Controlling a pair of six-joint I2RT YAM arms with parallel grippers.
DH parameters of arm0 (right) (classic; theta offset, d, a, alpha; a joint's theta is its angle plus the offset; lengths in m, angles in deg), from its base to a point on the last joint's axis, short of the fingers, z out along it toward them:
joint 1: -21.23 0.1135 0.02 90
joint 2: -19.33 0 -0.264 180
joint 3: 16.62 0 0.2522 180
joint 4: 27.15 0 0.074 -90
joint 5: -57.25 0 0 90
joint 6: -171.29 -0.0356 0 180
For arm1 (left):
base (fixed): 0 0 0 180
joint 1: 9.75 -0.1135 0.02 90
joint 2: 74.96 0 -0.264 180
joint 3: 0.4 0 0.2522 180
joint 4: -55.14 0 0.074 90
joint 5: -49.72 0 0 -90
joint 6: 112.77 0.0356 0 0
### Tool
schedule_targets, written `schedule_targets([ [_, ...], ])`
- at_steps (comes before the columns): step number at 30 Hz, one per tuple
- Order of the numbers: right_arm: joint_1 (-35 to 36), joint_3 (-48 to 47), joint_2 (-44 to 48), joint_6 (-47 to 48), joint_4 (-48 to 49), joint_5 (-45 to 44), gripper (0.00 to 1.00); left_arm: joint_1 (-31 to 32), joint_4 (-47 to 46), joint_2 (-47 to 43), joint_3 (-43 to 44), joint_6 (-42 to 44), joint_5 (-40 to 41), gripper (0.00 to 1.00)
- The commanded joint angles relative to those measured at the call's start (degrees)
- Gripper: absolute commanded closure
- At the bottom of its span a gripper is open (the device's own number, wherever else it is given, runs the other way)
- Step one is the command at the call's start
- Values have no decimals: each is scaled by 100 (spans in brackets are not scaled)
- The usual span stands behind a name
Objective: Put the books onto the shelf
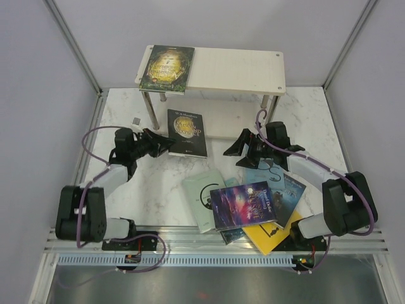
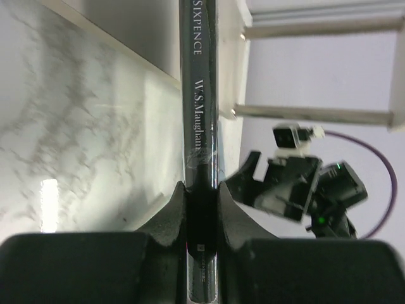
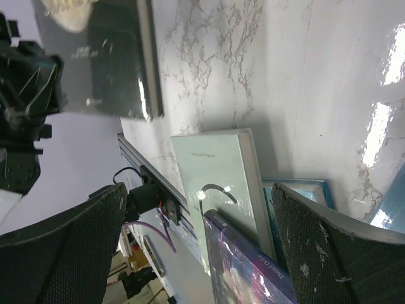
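The shelf (image 1: 221, 69) stands at the back, and a dark green-gold book (image 1: 168, 68) lies on the left of its top board. My left gripper (image 1: 166, 143) is shut on the spine of a black book (image 1: 188, 133) in front of the lower tier. In the left wrist view the spine (image 2: 201, 95) runs up between the jaws of the left gripper (image 2: 201, 190). My right gripper (image 1: 237, 149) stands open and empty beside a pile of books: pale (image 1: 204, 199), galaxy (image 1: 243, 204), teal (image 1: 281, 187) and yellow (image 1: 272, 233). The right gripper (image 3: 199, 190) frames the pale book (image 3: 221, 177) and the galaxy book (image 3: 247, 272).
Metal frame posts (image 1: 76, 47) and grey walls bound the marble table (image 1: 145, 183) on the left, back and right. A rail (image 1: 209, 244) runs along the near edge by the arm bases. The right arm's purple cable (image 1: 262, 126) loops near the shelf's right post.
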Motion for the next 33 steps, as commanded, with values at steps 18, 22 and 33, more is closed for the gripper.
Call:
schedule_targets([
  [18,142,-5,-286,335,-29,30,2,-800,-534,2523,2377,3,-119,90],
  [22,134,-13,-409,397,-21,30,2,-1046,1652,2049,2166,1049,534,1],
  [33,195,-619,-1112,274,217,56,2,-1108,2470,2365,2210,1769,-368,0],
])
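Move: The left hand, gripping the black book by its spine, has the left end of the lower shelf about 13 cm ahead, 3 cm right and 4 cm below. The shelf's left front post is some 7 cm ahead and 4 cm left at about hand height; the pale green book is 17 cm back, 13 cm right, 12 cm below. From the right hand that shelf place is about 12 cm ahead, 21 cm left, roughly level. Left hand carries the black book 12 cm forward onto the lower shelf, releases, withdraws leftward; right sinks 5 cm. ##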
